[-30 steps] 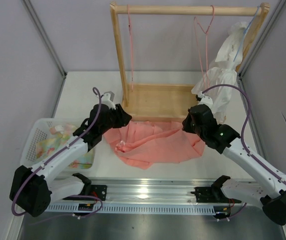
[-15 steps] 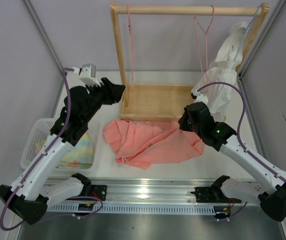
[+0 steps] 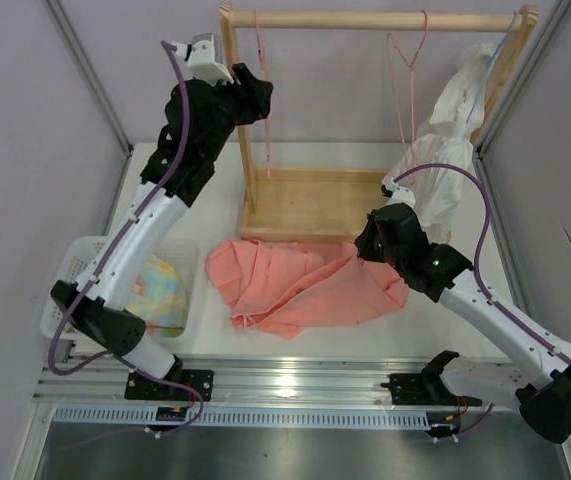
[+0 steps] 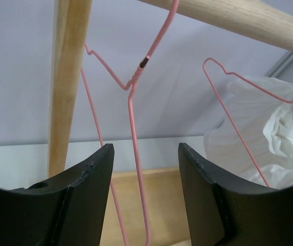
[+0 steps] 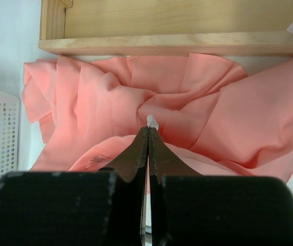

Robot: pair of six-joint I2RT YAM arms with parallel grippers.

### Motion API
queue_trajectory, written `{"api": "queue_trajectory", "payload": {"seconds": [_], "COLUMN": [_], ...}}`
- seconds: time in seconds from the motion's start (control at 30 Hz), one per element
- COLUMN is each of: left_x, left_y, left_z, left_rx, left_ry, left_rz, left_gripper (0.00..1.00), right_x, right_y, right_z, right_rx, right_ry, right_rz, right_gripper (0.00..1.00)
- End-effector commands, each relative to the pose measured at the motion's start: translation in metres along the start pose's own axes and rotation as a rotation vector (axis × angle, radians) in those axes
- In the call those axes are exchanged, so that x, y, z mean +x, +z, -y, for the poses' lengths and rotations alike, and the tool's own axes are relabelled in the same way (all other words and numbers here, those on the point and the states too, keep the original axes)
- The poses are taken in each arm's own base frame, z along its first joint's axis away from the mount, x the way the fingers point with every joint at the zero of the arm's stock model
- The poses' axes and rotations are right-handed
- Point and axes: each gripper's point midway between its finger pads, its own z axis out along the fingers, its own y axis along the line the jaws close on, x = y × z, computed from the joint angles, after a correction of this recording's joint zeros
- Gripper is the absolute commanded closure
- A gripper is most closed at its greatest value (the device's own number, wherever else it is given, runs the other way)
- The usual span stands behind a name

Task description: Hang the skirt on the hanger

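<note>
The salmon-pink skirt [image 3: 305,285] [image 5: 100,97] lies crumpled on the table in front of the wooden rack. My right gripper [image 3: 367,245] [image 5: 149,128] is shut on the skirt's right upper edge; a small white bit shows at its tips. A pink wire hanger [image 3: 262,100] [image 4: 133,102] hangs at the left end of the rail. My left gripper [image 3: 263,95] [image 4: 146,151] is raised beside it and stands open. In the left wrist view the hanger's wire runs between the jaws without touching them. A second pink hanger [image 3: 408,70] [image 4: 233,118] hangs further right.
The wooden rack has a top rail [image 3: 365,18] and a base board [image 3: 315,200]. A white garment [image 3: 445,150] hangs at its right post on a pale blue hanger [image 3: 485,75]. A white basket [image 3: 75,270] with a pastel patterned cloth [image 3: 160,295] sits at the left.
My left arm has let go of the skirt's left edge and risen to the left hanger at the rail, jaws open. The skirt's left side has settled on the table. The right gripper barely moved.
</note>
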Motion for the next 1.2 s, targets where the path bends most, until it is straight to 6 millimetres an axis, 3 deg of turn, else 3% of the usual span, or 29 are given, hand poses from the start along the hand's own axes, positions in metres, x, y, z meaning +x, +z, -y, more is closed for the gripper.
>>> {"api": "queue_trajectory", "payload": {"seconds": [0.0,0.07,0.1,0.27,0.33,0.7,0.8,1.0,1.1,1.17], "left_x": [-0.023,-0.031,-0.022,-0.025,-0.018,-0.024,-0.022,-0.026,-0.029,-0.04], "left_y": [0.015,0.022,0.031,0.05,0.058,0.069,0.072,0.073,0.071,0.067], "left_z": [0.003,0.004,-0.001,-0.005,-0.004,-0.011,-0.013,-0.01,-0.003,0.007], "left_rx": [-0.024,-0.031,-0.049,-0.091,-0.094,-0.18,-0.188,-0.171,-0.13,-0.076], "left_ry": [0.051,0.055,0.067,0.075,0.092,0.133,0.152,0.185,0.215,0.228], "left_rz": [0.07,0.109,0.098,0.14,0.135,0.187,0.187,0.202,0.207,0.253], "left_gripper": [0.42,0.42,0.42,0.43,0.44,0.5,0.55,0.98,1.0,1.0], "right_x": [-0.026,-0.026,-0.025,-0.025,-0.026,-0.023,-0.022,-0.023,-0.023,-0.023], "right_y": [-0.012,-0.012,-0.011,-0.012,-0.012,-0.01,-0.01,-0.01,-0.01,-0.01], "right_z": [-0.013,-0.013,-0.013,-0.015,-0.015,-0.012,-0.011,-0.011,-0.011,-0.011], "right_rx": [-0.057,-0.06,-0.059,-0.069,-0.074,-0.07,-0.068,-0.067,-0.069,-0.071], "right_ry": [0.018,0.018,0.018,0.021,0.019,0.017,0.016,0.013,0.013,0.016], "right_rz": [0.081,0.081,0.079,0.081,0.082,0.081,0.078,0.08,0.079,0.079], "right_gripper": [1.0,1.0,1.0,1.0,1.0,1.0,1.0,1.0,1.0,1.0]}}
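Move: Just in front of the left hand, about 8 cm ahead and 1 cm to its right at much the same height, is the neck of the left pink hanger. The rail runs some 10 cm above that neck; the rack's left post stands about 6 cm to the neck's left, and the second pink hanger some 30 cm to its right. From the right hand that neck lies roughly 23 cm ahead, 17 cm left and 27 cm up. Reaching forward with open fingers, the left hand goes about 8 cm in to the neck of the left hanger, dipping a couple of centimetres and coming back up while the wrist swings some 10 degrees counter-clockwise and tips slightly up. Slowing there, it shuts its fingers and pinches the wire right by the neck, under the hook. The right hand stays practically in place, fingers still shut on the skirt's edge. ##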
